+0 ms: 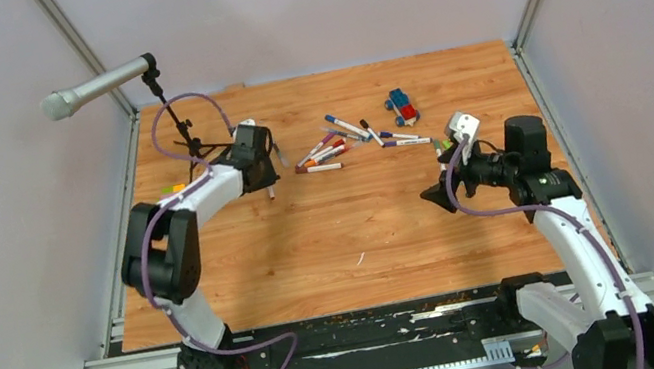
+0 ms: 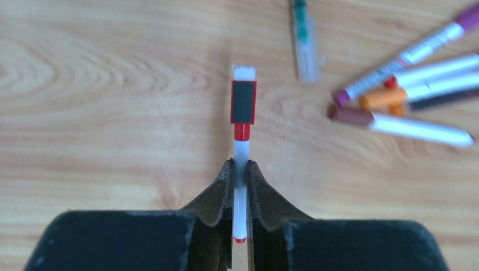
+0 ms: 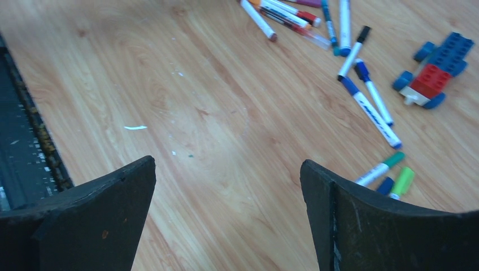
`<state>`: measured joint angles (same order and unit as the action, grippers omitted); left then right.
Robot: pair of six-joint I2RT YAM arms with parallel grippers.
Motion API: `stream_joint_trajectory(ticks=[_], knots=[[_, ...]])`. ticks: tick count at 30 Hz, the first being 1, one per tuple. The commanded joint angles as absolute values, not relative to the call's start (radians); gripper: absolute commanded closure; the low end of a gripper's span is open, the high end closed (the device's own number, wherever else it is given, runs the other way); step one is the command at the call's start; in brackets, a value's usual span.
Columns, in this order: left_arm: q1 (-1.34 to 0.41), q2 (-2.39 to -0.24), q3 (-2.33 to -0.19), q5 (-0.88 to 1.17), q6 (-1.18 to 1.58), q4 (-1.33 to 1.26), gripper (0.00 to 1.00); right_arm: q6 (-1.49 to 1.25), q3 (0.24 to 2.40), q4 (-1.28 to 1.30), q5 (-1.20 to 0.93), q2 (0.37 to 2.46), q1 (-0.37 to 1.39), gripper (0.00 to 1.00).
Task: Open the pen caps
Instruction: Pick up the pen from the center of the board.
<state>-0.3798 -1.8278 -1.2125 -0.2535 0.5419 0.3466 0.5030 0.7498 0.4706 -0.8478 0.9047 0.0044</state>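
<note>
My left gripper [image 2: 241, 164] is shut on the white barrel of a pen [image 2: 242, 148]. Its red pen cap [image 2: 243, 101], with a black patch, sits on the far end, pointing away over the wood. In the top view this gripper [image 1: 265, 167] hangs left of the pile, the pen [image 1: 271, 192] sticking out below it. Several more capped pens [image 1: 323, 153] lie in a loose heap at the table's middle back, also seen as pens [image 2: 406, 90] at the right of the left wrist view. My right gripper [image 3: 226, 164] is open, empty, above bare wood [image 1: 437, 196].
A blue-and-red toy car [image 1: 402, 107] stands behind the pens, also the car [image 3: 435, 73]. A microphone [image 1: 97, 86] on a black stand [image 1: 182, 134] leans over the back left corner. Green and blue pens [image 3: 390, 175] lie close to my right finger. Grey walls enclose the table.
</note>
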Motion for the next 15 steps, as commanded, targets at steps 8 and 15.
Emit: stream_joint_trajectory(ticks=[8,15], knots=[[-0.462,-1.356,-0.597,0.121,0.766,-0.494,1.0,0.144,0.704,0.176,-1.185,1.042,0.105,0.01],[-0.673,-1.273,-0.386,-0.009,0.927,-0.976,1.0,-0.117,0.607,-0.089,-1.184,1.056,0.147,0.02]])
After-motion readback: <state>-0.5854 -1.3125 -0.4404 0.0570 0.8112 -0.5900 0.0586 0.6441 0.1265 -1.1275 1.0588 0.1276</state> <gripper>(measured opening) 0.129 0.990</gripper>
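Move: The left hand already grips the red-capped pen a few centimetres above the board; the open right gripper it goes to meet is about 40 cm right, 15 cm back and 14 cm higher. From the left hand, the brown-capped pen lies 14 cm right and 3 cm ahead, the loose green pen 10 cm ahead and 3 cm right. From the right hand, the red-capped pen is 40 cm left, 15 cm ahead and 14 cm below. Left hand, rolling some 40 degrees, carries the pen back, right and up; open right hand comes 7 cm left. ##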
